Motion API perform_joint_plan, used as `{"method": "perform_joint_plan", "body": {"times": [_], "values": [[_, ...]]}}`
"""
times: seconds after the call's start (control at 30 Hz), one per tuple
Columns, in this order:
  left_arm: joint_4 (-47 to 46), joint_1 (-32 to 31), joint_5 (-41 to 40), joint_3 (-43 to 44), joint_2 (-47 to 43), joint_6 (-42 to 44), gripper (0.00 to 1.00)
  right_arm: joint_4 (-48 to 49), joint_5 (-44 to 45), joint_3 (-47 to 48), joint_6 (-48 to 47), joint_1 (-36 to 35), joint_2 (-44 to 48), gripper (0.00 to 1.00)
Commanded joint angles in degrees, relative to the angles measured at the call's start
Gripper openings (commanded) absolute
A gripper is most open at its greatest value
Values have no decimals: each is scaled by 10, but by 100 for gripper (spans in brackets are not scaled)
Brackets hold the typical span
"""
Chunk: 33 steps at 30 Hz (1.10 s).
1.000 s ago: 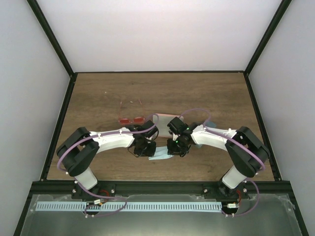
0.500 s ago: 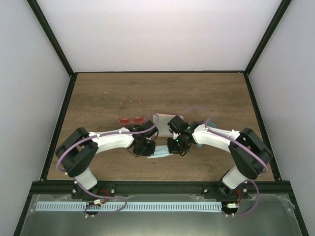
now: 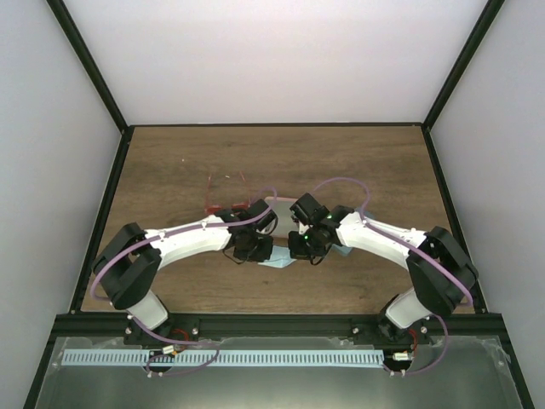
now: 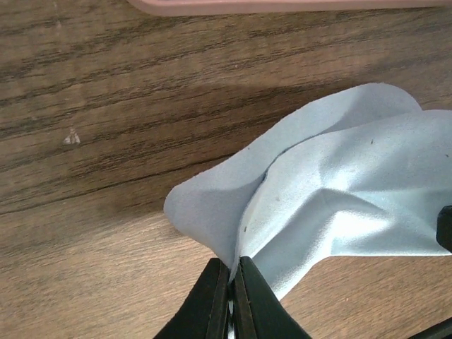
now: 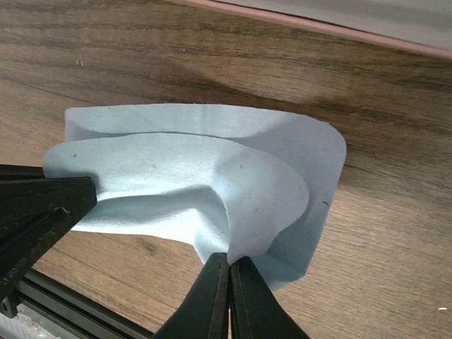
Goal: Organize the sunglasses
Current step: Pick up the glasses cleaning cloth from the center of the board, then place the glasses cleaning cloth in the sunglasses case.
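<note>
One pair of sunglasses point(image 3: 223, 194), thin-framed with reddish lenses, lies left of centre on the table, just beyond my left arm. A light blue cloth point(image 3: 278, 261) hangs between both grippers, closer to the table's near edge. My left gripper point(image 3: 261, 253) is shut on the cloth's left fold point(image 4: 212, 219), pinched at the tips point(image 4: 232, 272). On the other side, my right gripper point(image 3: 295, 250) is shut on the right fold point(image 5: 268, 205) at its tips point(image 5: 229, 265). The cloth point(image 5: 176, 176) bulges loosely between them, above the wood.
A pink oblong case point(image 3: 278, 204) lies just beyond the grippers; its edge shows in the left wrist view point(image 4: 282, 6) and in the right wrist view point(image 5: 339, 27). The black frame rail point(image 5: 78, 307) runs along the near edge.
Both grippers have gone from partly open to shut on the cloth. Both wrists and the cloth have shifted a little away from the near edge, toward the case.
</note>
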<state>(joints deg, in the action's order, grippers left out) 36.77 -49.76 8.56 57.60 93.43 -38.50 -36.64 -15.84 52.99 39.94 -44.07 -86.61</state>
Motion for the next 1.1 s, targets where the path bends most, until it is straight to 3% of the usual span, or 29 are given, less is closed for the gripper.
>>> {"method": "perform_joint_plan", "body": {"times": [0.0,0.43,1.07], "values": [[18,5,-6,8,-21,12,4,-18,18,19,7,-5,17,1],[49,61,-7,99,11,60,4,-50,36,116,-29,34,-11,1],[27,94,-5,217,159,84,4,-52,10,169,-108,135,-95,1]]}}
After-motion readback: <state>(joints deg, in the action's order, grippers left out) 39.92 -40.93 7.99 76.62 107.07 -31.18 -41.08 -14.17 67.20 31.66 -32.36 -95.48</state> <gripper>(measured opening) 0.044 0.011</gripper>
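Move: Both hands already hold the cleaning cloth between them, a few centimetres off the table. The open pink case's tray lies about 10 cm ahead and 5 cm right of the left hand, 3 cm below it; from the right hand it is 10 cm ahead, 3 cm left, 4 cm below. The front of the red sunglasses is some 14 cm ahead and 10 cm left of the left hand; the blue case is about 6 cm ahead and 14 cm right of the right hand. Still pinching the cloth with shut fingers, both hands carry it forward together about 10 cm to over the pink case's tray. They rise nearly 5 cm on the way, then sink some 3 cm towards the tray while still going forward, the left drifting a little right and the right a little left. ##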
